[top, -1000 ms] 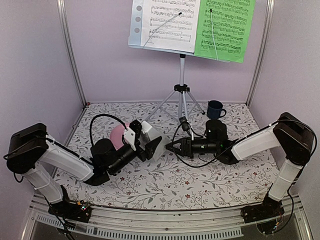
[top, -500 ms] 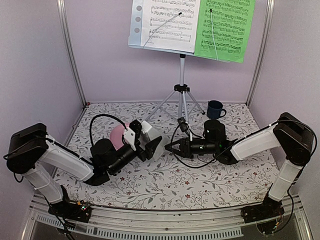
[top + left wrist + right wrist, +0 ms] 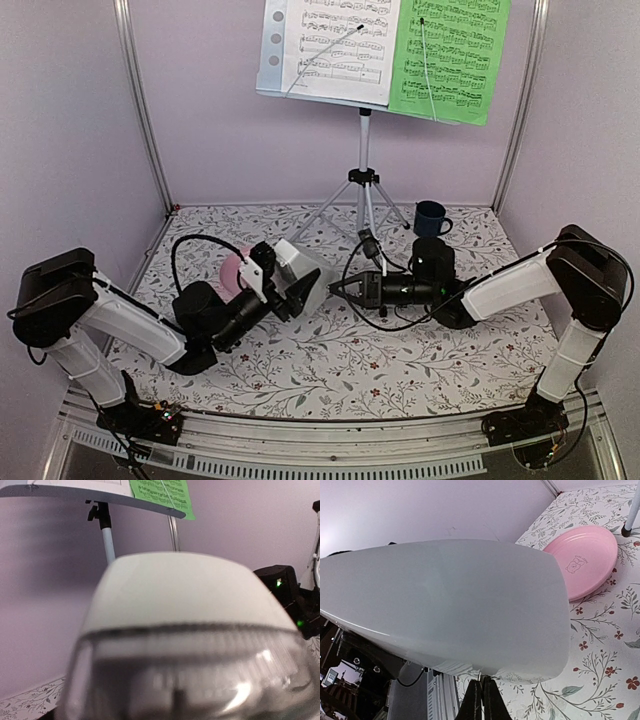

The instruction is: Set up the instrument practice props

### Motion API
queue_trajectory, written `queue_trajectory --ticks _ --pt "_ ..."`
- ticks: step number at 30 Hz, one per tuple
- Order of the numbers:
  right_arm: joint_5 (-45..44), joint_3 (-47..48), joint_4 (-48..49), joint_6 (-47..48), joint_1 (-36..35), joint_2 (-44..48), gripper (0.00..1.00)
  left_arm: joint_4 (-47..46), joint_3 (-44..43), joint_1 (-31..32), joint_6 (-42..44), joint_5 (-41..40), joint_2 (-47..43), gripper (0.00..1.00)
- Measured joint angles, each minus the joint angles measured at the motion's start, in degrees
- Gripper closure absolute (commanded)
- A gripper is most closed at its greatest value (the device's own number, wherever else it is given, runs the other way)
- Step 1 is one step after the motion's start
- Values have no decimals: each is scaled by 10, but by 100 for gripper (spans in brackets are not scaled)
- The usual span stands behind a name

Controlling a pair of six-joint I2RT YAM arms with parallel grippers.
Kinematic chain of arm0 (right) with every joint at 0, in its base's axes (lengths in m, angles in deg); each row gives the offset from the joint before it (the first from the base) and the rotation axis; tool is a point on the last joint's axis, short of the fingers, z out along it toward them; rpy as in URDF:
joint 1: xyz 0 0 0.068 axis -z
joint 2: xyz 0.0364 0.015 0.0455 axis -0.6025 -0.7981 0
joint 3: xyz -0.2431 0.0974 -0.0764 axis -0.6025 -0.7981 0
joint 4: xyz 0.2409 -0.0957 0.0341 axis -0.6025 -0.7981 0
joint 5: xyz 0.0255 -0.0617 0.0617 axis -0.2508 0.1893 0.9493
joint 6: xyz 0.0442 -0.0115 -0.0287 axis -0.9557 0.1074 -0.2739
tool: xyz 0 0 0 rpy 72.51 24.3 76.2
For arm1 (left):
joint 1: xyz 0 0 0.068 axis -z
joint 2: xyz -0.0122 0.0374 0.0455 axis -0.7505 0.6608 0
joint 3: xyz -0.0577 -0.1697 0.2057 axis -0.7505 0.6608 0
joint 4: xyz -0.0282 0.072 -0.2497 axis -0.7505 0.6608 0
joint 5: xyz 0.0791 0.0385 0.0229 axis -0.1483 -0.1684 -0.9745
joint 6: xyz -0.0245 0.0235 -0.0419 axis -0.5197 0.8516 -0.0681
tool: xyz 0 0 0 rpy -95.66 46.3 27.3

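The pale music stand [image 3: 363, 190] rises at the back on its silver tripod, carrying a white sheet [image 3: 340, 45] and a green sheet [image 3: 450, 55]. My left gripper [image 3: 285, 285] is shut on the white pyramid-shaped metronome [image 3: 300, 272] and holds it tilted above the table at centre left. The metronome fills the left wrist view [image 3: 180, 590], hiding the fingers. My right gripper [image 3: 335, 289] is shut, with its tips right at the metronome's edge. In the right wrist view the black fingertips [image 3: 474, 700] are pressed together under the metronome's [image 3: 450, 605] lower rim.
A pink plate [image 3: 232, 270] lies on the floral tablecloth behind the left gripper and also shows in the right wrist view [image 3: 585, 565]. A dark blue mug [image 3: 430, 218] stands beside the tripod's right leg. Metal frame posts [image 3: 140, 100] flank the back wall.
The right gripper's jaws have closed at the metronome's edge. The left arm has shifted the metronome slightly left and away.
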Motion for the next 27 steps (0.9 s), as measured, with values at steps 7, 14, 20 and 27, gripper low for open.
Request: queue_trajectory --ticks 7,14,20,27 --pt "31 -24 86 -98 12 0 100 -59 12 13 32 8 5 90" --pt "56 -45 189 -188 20 -38 100 -71 12 29 73 5 15 92" --pt "66 -55 240 -246 23 -64 94 -70 11 38 89 -5 24 92" --pt "42 -61 170 -213 46 -29 50 2 -24 37 53 -30 23 94"
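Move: Right at the right hand's closed fingertips sits the winding key of the white metronome, already pinched; the metronome's body is about 5 cm to the left and 1 cm ahead. From that hand, the pink plate lies some 19 cm ahead, 20 cm left and 15 cm below; the music stand's post base is 28 cm ahead, 7 cm right. From the left hand, which holds the metronome, the key is roughly 7 cm right, 1 cm ahead and slightly lower. Twisting the pinched key, the right hand rolls and tilts its fingertips up, some 20 degrees altogether, rising about 1.5 cm and sinking again. The left hand keeps hold of the metronome, easing back 2.5 cm with a slight opposite tilt, then partly returning. Finally the right fingers open around the key and shift about 2 cm right and forward. ##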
